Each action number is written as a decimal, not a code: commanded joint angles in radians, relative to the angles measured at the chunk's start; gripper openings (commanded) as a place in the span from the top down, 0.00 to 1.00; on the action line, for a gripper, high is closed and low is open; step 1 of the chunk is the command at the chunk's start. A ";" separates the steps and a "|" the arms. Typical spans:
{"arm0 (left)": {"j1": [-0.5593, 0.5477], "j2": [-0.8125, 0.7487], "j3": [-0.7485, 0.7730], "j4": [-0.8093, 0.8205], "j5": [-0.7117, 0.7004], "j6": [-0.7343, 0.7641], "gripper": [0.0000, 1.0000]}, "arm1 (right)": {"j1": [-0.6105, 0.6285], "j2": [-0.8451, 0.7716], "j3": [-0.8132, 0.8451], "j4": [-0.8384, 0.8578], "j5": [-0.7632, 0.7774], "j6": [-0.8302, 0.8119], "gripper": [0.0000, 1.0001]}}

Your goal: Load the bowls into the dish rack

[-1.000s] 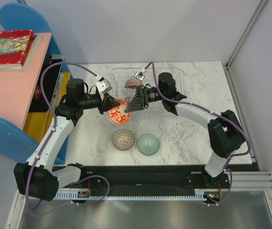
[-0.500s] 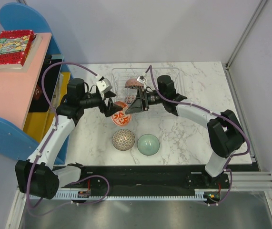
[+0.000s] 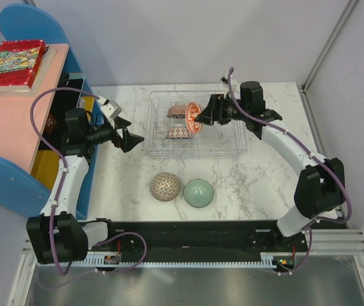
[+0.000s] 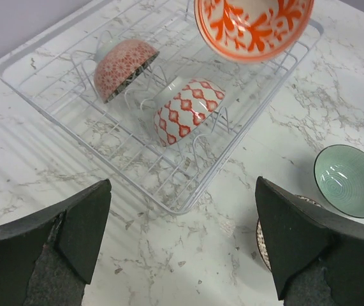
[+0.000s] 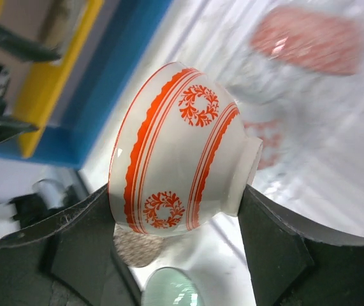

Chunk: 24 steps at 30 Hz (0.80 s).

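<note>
My right gripper (image 3: 201, 116) (image 5: 175, 191) is shut on the orange-red floral bowl (image 3: 193, 118) (image 5: 175, 153) (image 4: 252, 25) and holds it on its side in the air over the clear dish rack (image 3: 232, 150) (image 4: 169, 203). Two bowls stand on edge in the rack: a reddish-brown one (image 3: 177, 111) (image 4: 124, 67) and a red-and-white patterned one (image 3: 178, 132) (image 4: 188, 109). On the table in front of the rack sit a beige lattice bowl (image 3: 165, 186) and a mint-green bowl (image 3: 198, 192) (image 4: 349, 180). My left gripper (image 3: 129, 138) (image 4: 182, 185) is open and empty, left of the rack.
A blue and pink shelf (image 3: 16, 121) with a book (image 3: 13, 64) on top stands along the table's left side, close behind the left arm. Walls close in the back and the right.
The left gripper opened, let go of the orange-red bowl and drew back to the left. The right gripper kept the bowl and carried it back and to the right over the rack.
</note>
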 commanded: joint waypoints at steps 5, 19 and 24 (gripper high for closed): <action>0.004 0.075 -0.057 0.033 0.058 0.022 0.00 | 0.004 -0.061 0.216 -0.227 0.569 -0.356 1.00; 0.004 0.072 -0.097 0.025 0.064 0.033 0.00 | 0.079 0.146 0.331 -0.298 0.992 -0.569 1.00; 0.004 0.062 -0.104 0.027 0.066 0.031 0.00 | 0.127 0.229 0.365 -0.298 1.129 -0.613 1.00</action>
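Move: The right hand holds the orange-patterned bowl above the rack. The free place in the rack's right half lies about 8 cm ahead, 11 cm to the right and 14 cm below. The pink bowl is some 7 cm ahead and 8 cm left, the diamond-patterned bowl level and 8 cm left, both about 15 cm lower. From the empty left hand, the brown bowl lies about 14 cm back, 10 cm right and 22 cm down. Forward and right in an arc, about 10 cm each way, the right hand carries the orange-patterned bowl away from the two racked bowls, first rising some 3 cm, then sinking about 8 towards the rack's free right half. Its wrist rolls strongly, left side down, and turns clockwise, fingers tipping steeper, grip kept. The open left hand sinks about 6 cm beside the rack, tipping slightly down. ##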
